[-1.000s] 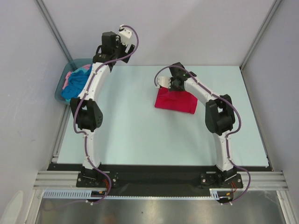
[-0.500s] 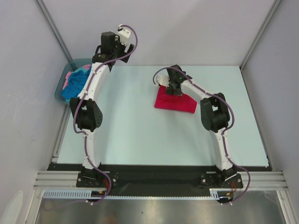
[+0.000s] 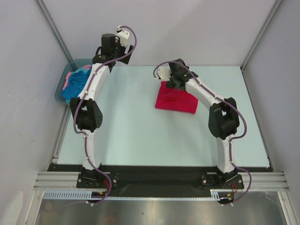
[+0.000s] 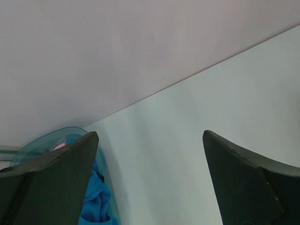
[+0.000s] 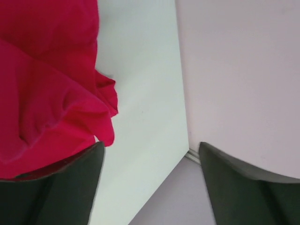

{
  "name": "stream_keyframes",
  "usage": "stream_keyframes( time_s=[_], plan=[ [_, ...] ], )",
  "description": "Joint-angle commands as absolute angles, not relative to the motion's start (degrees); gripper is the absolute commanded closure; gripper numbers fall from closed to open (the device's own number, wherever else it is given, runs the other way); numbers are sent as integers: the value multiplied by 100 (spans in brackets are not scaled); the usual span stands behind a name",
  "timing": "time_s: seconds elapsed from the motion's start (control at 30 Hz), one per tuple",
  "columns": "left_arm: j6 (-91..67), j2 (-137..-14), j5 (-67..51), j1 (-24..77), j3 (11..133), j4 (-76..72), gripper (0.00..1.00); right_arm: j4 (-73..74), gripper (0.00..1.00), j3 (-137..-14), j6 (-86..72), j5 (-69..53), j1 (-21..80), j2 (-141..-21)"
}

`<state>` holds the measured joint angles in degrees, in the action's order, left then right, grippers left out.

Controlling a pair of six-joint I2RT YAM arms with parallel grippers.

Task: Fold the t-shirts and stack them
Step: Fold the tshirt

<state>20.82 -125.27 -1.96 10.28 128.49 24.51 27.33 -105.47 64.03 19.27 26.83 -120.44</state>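
A crimson-red t-shirt (image 3: 176, 101) lies folded on the pale table, right of centre. My right gripper (image 3: 168, 80) hovers over its far left corner, open, with nothing between the fingers. In the right wrist view (image 5: 150, 183) the red t-shirt (image 5: 42, 93) fills the upper left, its rumpled edge ending just above my left finger (image 5: 61, 187). A turquoise-blue t-shirt (image 3: 75, 86) and a pale pink t-shirt (image 3: 71, 76) lie bunched in the tub. My left gripper (image 3: 124, 49) is raised near the back left, open and empty (image 4: 150, 178), with the blue t-shirt (image 4: 96, 201) beside it.
The grey-teal plastic tub (image 3: 62, 89) sits off the table's far left corner; its rim (image 4: 51, 138) shows in the left wrist view. Walls enclose the table at the back and on both sides. The table's back edge (image 5: 180, 93) runs close to my right gripper.
My right gripper has opened, let go of the red t-shirt and drawn back toward its far left corner. The left arm has barely moved.
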Motion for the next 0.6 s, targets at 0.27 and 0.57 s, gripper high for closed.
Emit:
stream_keyframes(
  time_s=[0.27, 0.57],
  plan=[
    [2144, -12261, -255, 967, 12858, 2276, 0, 5202, 100, -10503, 5897, 168, 2584, -11619],
    [2136, -12199, -211, 958, 12814, 2285, 0, 5678, 100, -10477, 5845, -325, 2619, -11830]
  ],
)
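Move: Below and behind the right hand lies the folded t-shirt, its middle about 7 cm back, 3 cm to the left and 9 cm down. At the same depth, the shirt's loose flap is roughly 1 cm ahead and 3 cm right, and its near right corner some 15 cm back and 5 cm right. From the left hand, the shirt's middle lies about 15 cm back, 25 cm right and 20 cm lower. Drawing back about 10 cm across the top of the folded t-shirt, the right hand shuts its empty, wide-open fingers and sinks some 7 cm after a slight initial rise. Its fingertips tip down about 30 degrees, ending nearly upright, closed and close above the shirt's nearer part; whether they touch the cloth can't be seen. ##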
